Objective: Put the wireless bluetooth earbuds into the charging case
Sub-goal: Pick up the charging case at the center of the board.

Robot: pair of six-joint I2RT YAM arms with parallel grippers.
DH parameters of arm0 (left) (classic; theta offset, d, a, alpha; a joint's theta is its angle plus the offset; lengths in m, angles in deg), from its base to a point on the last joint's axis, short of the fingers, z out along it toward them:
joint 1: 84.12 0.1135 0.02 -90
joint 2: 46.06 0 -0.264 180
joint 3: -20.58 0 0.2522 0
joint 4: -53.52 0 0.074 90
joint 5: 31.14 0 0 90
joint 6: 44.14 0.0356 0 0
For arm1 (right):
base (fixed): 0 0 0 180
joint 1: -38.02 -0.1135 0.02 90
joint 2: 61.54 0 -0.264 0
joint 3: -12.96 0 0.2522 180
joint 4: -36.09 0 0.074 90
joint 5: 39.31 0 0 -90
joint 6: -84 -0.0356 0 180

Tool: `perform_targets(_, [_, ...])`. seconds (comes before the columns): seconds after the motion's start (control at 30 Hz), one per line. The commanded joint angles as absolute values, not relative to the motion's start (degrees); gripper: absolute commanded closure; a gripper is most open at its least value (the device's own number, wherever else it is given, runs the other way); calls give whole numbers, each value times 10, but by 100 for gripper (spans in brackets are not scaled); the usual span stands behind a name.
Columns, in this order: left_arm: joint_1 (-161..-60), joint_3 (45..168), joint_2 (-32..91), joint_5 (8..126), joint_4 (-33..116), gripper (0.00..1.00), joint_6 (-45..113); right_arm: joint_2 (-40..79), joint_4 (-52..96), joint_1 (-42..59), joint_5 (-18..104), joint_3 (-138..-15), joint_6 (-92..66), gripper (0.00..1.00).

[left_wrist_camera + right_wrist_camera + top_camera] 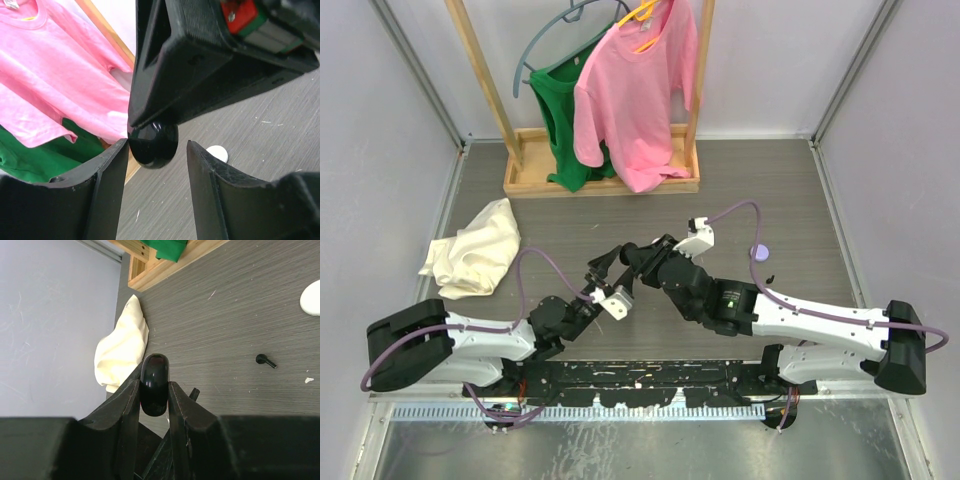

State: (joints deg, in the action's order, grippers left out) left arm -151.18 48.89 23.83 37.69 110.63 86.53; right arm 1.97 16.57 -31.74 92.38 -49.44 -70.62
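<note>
A glossy black charging case (154, 382) is held above the table, and my right gripper (154, 390) is shut on its lower half. In the left wrist view the same case (154, 146) hangs under the right gripper's fingers. My left gripper (158, 150) is open. Its fingertips stand either side of the case, the left one at the case's edge, with a gap on the right. The two grippers meet at mid-table (615, 265). One black earbud (265, 360) lies on the table to the right, apart from both grippers. I cannot see whether the case lid is open.
A round pale lilac object (758, 252) lies on the table behind the right arm. A cream cloth (475, 250) is heaped at the left. A wooden rack (600, 180) with a pink shirt (640, 90) and a green one stands at the back.
</note>
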Motion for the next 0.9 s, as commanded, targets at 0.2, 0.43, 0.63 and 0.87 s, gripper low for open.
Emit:
perform_targets(0.2, [-1522, 512, 246, 374, 1193, 56, 891, 24, 175, -321, 933, -494, -752, 79])
perform_targets(0.43, [-1526, 505, 254, 364, 1192, 76, 885, 21, 182, -321, 937, -488, -763, 71])
perform_targets(0.63, [-1527, 503, 251, 343, 1176, 88, 874, 10, 195, -321, 941, -486, -759, 56])
perform_targets(0.87, [-1527, 511, 228, 305, 1103, 96, 830, -20, 241, -320, 941, -467, -691, 36])
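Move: The charging case is held in the right hand's fingertips, right at its hand point. It also sits in the left hand's still open fingers, about 1 cm ahead, 1 cm to the right and 1 cm above that hand point. From the left hand, a black earbud lies on the board roughly 15 cm below and some 4 cm to the right, level fore and aft; the white disk lies around 11 cm right, 5 cm ahead and 15 cm below. The charging case passes from right hand to left: the left hand lifts about 1 cm around it, closes its fingers and pinches it, then sinks back a little over 1 cm. The right hand eases down just under 1 cm while still gripping, then opens wide late on, lets go and stays close by, starting back up slightly. ##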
